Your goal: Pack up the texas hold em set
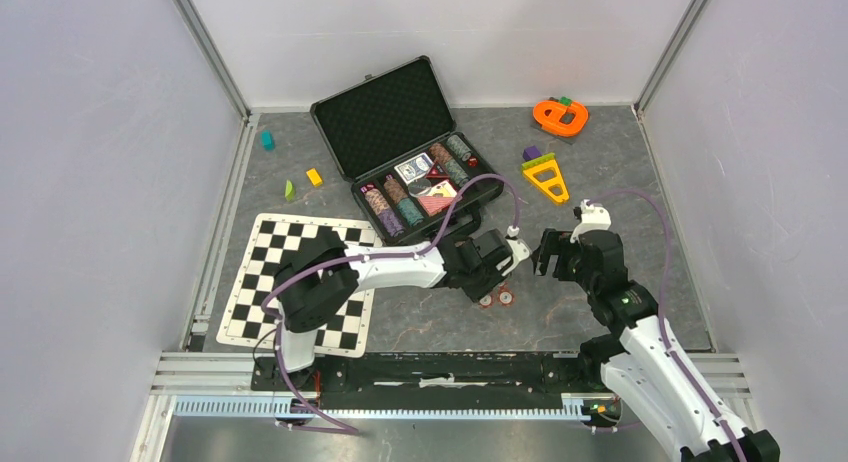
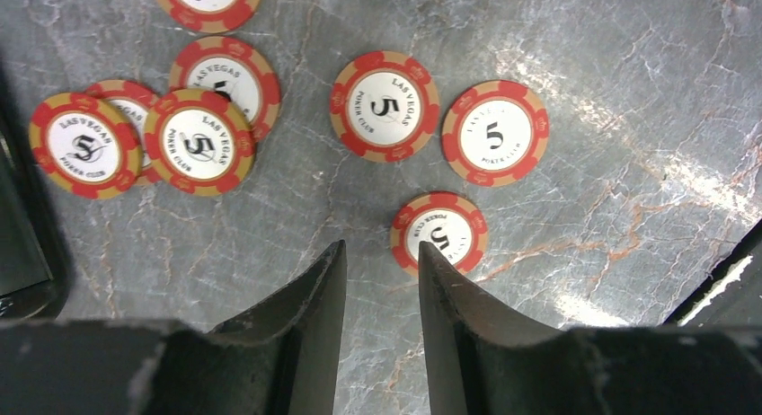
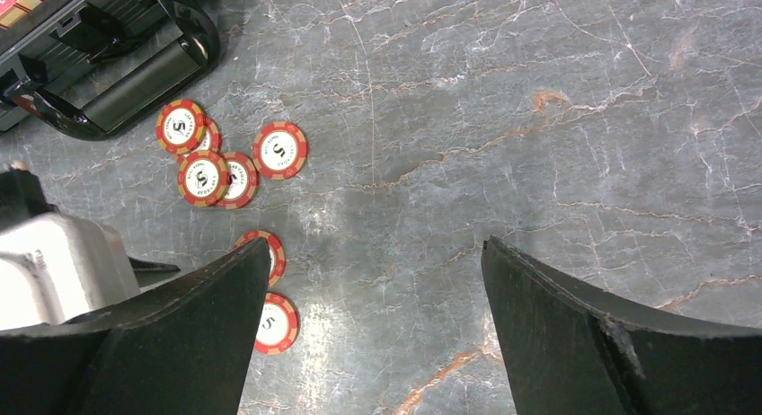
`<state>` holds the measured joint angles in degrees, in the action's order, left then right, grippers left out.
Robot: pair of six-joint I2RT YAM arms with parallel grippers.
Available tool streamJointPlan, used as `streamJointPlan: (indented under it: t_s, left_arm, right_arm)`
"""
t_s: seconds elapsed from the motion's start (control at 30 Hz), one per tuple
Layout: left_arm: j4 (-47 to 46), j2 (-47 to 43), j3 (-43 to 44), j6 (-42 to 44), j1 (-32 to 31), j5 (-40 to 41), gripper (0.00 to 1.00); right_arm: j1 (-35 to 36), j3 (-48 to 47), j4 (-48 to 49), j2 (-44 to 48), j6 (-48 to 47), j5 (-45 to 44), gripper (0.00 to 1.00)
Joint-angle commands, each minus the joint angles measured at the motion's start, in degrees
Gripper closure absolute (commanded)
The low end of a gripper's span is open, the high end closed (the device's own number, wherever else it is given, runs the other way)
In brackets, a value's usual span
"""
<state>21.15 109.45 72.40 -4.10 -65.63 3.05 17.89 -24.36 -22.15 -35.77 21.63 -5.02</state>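
Observation:
The black briefcase point(image 1: 385, 117) lies open at the back, with coloured chip stacks point(image 1: 390, 207) and card decks point(image 1: 413, 168) in its lower half. Several red-white poker chips point(image 1: 496, 299) lie loose on the table in front of it. My left gripper point(image 2: 379, 251) hovers over them, its jaws a narrow gap apart with nothing between; one chip point(image 2: 438, 233) lies just past its right fingertip. In the top view the left gripper point(image 1: 497, 280) sits right above the chips. My right gripper point(image 3: 377, 244) stands wide open and empty beside the chips point(image 3: 279, 150), its own place in the top view point(image 1: 548, 257) just right of them.
A black-white checkered mat point(image 1: 300, 277) lies at the left under my left arm. Orange point(image 1: 560, 115) and yellow point(image 1: 546, 178) toys sit at the back right. Small teal point(image 1: 267, 140), yellow point(image 1: 314, 177) and green point(image 1: 290, 190) blocks lie at the back left. The case handle point(image 3: 135, 83) lies near the chips.

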Motion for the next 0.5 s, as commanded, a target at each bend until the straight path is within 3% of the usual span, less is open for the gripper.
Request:
streamJointPlan:
  t_s: [0.0, 0.1, 0.2, 0.33, 0.47]
  left_arm:
    - [1.74, -2.93, 2.28, -1.26, 1.32, 1.23, 0.58]
    - [2.68, -2.93, 3.33, -1.00, 1.59, -0.70, 0.54]
    - [2.88, -3.46, 2.51, -1.08, 1.51, -4.26, 0.28]
    - [-0.49, -5.51, -1.97, -0.76, 0.93, -4.23, 0.08]
    - [-0.81, -5.44, -2.45, -0.42, 0.09, -4.41, 0.05]
  right_arm:
    - [0.13, -1.39, 1.08, -0.17, -0.30, -0.33, 0.07]
    - [0.15, -1.76, 1.01, -0.87, -0.60, -0.34, 0.07]
    - [0.13, -2.67, 0.34, -1.41, -1.15, -0.44, 0.07]
    - [0.13, -2.98, 0.07, -0.67, -1.20, -0.79, 0.07]
    - [0.13, -3.05, -0.39, -0.19, -0.76, -1.17, 0.07]
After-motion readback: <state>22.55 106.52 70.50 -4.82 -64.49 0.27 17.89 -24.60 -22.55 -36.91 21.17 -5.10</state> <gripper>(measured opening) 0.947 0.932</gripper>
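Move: The red chip I'm working at lies flat about 3 cm below my left fingertips, some 2 cm back and 1 cm to the right. A second chip lies about 1 cm back and 5 cm to the right, and a third 3 cm ahead and 3 cm right. The overlapping chip pile is roughly 9 cm ahead and 3 cm left. From my right hand, that first chip lies about 13 cm left, 8 cm back and 11 cm below. With my left hand I keep rising, about 1 cm in all, first easing just under 1 cm forward and to the right, then doubling back and left by about 1.5 cm. As I turn back I spread my half-shut, empty fingers nearly full open, so that the nearest chip lies within the width of their gap, still below and just beyond the tips. ##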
